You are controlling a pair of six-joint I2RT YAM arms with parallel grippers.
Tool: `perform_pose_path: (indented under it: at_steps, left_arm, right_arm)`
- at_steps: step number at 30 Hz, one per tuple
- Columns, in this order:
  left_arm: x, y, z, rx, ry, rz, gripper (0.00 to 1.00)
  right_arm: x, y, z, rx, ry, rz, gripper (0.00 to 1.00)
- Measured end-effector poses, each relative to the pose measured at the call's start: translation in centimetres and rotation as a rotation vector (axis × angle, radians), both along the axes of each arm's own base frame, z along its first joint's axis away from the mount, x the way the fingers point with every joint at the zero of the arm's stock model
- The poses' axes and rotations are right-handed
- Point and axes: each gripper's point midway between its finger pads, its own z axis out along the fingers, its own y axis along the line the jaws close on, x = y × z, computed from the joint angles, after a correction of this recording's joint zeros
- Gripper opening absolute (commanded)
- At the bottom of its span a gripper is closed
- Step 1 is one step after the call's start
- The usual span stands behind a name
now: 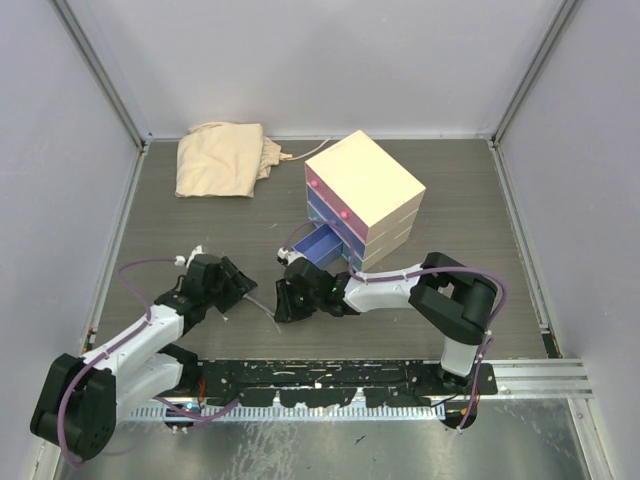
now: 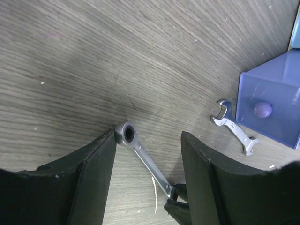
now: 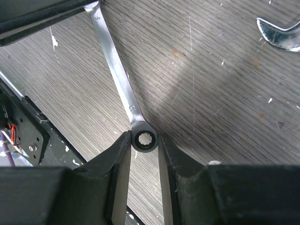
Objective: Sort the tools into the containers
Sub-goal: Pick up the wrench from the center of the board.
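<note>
A silver ring spanner (image 3: 119, 75) lies slanted just above the wood table, and my right gripper (image 3: 144, 140) is shut on its ring end. Its other ring end (image 2: 126, 133) rests against the inner side of one finger of my left gripper (image 2: 147, 137). That gripper stands open around the shaft, with a wide gap to its other finger (image 2: 206, 168). A second, open-ended spanner (image 2: 234, 129) lies flat in front of the pulled-out blue drawer (image 2: 269, 105). The cream chest (image 1: 365, 195) of drawers stands behind the two grippers (image 1: 283, 300).
A folded beige cloth (image 1: 220, 160) lies at the back left of the table. The blue bottom drawer (image 1: 325, 245) juts out toward the arms. A black rail (image 1: 330, 375) runs along the near edge, and grey walls close in both sides.
</note>
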Motion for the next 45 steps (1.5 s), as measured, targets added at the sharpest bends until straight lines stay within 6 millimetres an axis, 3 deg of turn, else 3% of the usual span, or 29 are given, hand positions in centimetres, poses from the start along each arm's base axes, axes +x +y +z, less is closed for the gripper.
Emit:
perform_pose_path:
  at_steps: [8, 21, 24, 29, 32, 38, 45]
  left_arm:
    - [1.3, -0.3, -0.1, -0.047, -0.06, 0.053, 0.49]
    - [1.2, 0.1, -0.9, -0.054, -0.079, 0.081, 0.01]
    - [1.0, 0.2, -0.9, -0.055, -0.077, 0.081, 0.0]
    - [0.6, 0.1, 0.3, -0.068, -0.109, 0.065, 0.0]
    - [0.4, 0.3, 1.6, -0.055, -0.15, 0.036, 0.0]
    - [0.4, 0.3, 5.7, -0.038, -0.267, -0.024, 0.0]
    - [0.2, -2.0, 9.6, -0.084, -0.373, -0.199, 0.0]
  right_arm:
    - [-0.1, 0.3, 0.0, 0.015, 0.014, -0.005, 0.12]
    - [-0.1, 0.6, 0.1, 0.03, 0.021, -0.004, 0.13]
    - [-0.2, 0.6, 0.0, 0.031, 0.024, -0.003, 0.19]
    - [-0.3, 0.3, 0.3, 0.03, 0.001, 0.0, 0.42]
    - [0.0, -0.8, 1.4, 0.015, -0.044, -0.008, 0.49]
    - [0.8, -2.9, 6.4, 0.06, -0.189, -0.012, 0.54]
    - [1.5, -4.1, 11.0, 0.121, -0.328, -0.004, 0.56]
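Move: The wrench runs diagonally between the hands: its left end is already just between the left hand's open fingers, nearer the left finger, and its other end is pinched in the right hand. Its middle is about 3 cm back, 3 cm right and 1 cm below the left hand, and some 3 cm ahead and 3 cm left of the right. The second wrench lies about 1 cm ahead and 11 cm right of the left hand; the open blue drawer about 9 cm ahead and 13 cm right. Forward by only some 1.5 cm, the left hand edges further over the wrench's free end, sinks slightly and closes its fingers on it while the right hand keeps the other end still. Then the left lifts about 10 cm, its fingers tilting up some 20 degrees, as the right opens, lets go and climbs 11 cm, drawing off 4–5 cm to its right. ##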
